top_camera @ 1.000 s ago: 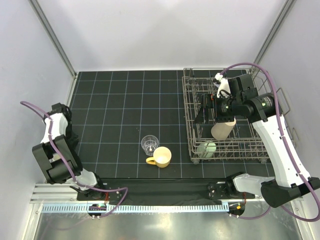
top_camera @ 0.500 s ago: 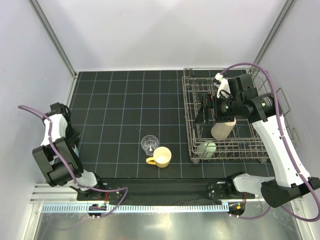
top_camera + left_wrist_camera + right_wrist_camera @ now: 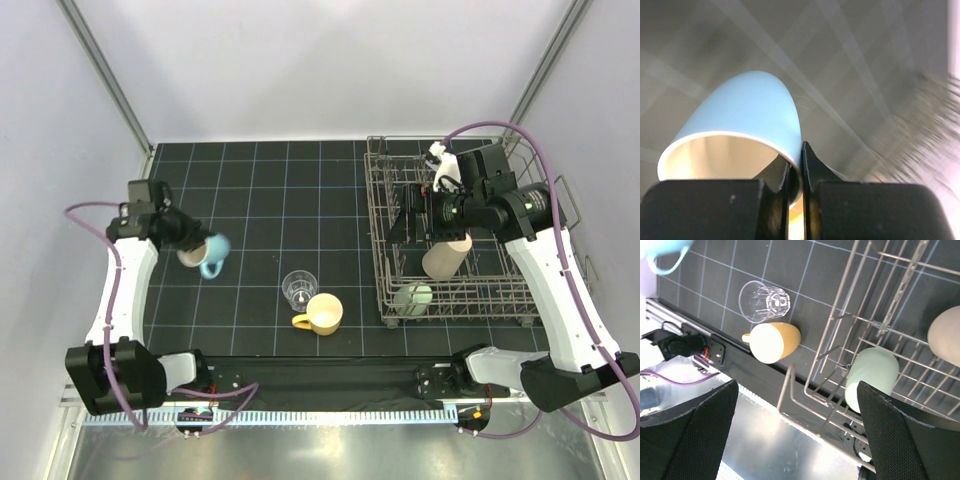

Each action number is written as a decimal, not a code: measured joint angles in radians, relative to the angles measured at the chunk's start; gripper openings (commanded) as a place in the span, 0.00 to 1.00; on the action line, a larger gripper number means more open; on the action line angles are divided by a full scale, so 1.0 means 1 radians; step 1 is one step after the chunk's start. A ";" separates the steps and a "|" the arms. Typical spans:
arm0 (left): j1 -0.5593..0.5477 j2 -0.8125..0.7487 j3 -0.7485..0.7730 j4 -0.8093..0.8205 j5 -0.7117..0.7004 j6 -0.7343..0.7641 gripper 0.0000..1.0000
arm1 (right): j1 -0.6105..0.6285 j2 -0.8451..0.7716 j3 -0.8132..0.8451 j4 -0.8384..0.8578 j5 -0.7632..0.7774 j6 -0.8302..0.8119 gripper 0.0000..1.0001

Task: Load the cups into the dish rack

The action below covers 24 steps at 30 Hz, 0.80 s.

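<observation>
My left gripper [image 3: 190, 243] is shut on the rim of the light blue cup [image 3: 205, 256], held tilted well above the left side of the mat. In the left wrist view the left gripper [image 3: 796, 155] has one finger inside the light blue cup [image 3: 745, 105] and one outside its wall. My right gripper [image 3: 413, 215] hangs open and empty over the dish rack [image 3: 376, 215]. In the rack stand a tan tumbler [image 3: 445, 258] and a pale green cup [image 3: 413, 298]. A clear glass [image 3: 298, 288] and a yellow mug [image 3: 322, 313] rest on the mat mid-front.
The right wrist view looks down past the wide-apart right gripper [image 3: 797, 385] on the glass [image 3: 765, 301], the yellow mug [image 3: 775, 341], the green cup [image 3: 871, 377] and the rack's wires [image 3: 840, 315]. The rack's left wall rises between the mat and the cups in the rack.
The left arm has swung out from its folded pose at the left edge to over the mat, and the light blue cup now shows in its gripper. The right arm barely moved.
</observation>
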 measured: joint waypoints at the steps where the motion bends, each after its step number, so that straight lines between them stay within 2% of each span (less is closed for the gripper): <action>1: -0.044 -0.001 0.011 0.039 0.037 -0.039 0.00 | 0.000 -0.002 -0.001 0.000 -0.006 0.003 1.00; 7: -0.354 0.050 0.145 0.353 0.190 -0.232 0.00 | 0.000 -0.042 -0.034 0.029 -0.061 0.026 1.00; 13: -0.566 0.108 0.219 0.713 0.296 -0.414 0.00 | 0.000 -0.137 -0.137 0.138 -0.166 0.068 1.00; 18: -0.613 0.176 0.218 1.025 0.408 -0.614 0.00 | 0.000 -0.220 -0.263 0.338 -0.294 0.141 1.00; 24: -0.612 0.259 0.159 1.423 0.431 -0.917 0.00 | 0.015 -0.238 -0.316 0.576 -0.380 0.268 0.99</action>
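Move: Some 45 cm to the right of the left hand, about 7 cm nearer the base and 13 cm higher, waits the empty right gripper; the dish rack's middle is about 62 cm to the left hand's right and 10 cm ahead. The glass sits about 24 cm right and 5 cm back of that hand, the yellow mug about 30 cm right and 10 cm back. From the right hand, the blue cup is some 40 cm left, 6 cm ahead, 15 cm below. Keeping its pinch on the blue cup's rim, the left hand sweeps it nearly 30 cm right and as far up, a few cm forward, towards the right gripper; the sideways travel dies out first. Its wrist swings some 80 degrees, from fingers down to fingers pointing mostly right. The open right hand rises and shifts left about 6 cm each, slightly back, turning its fingers leftward. ##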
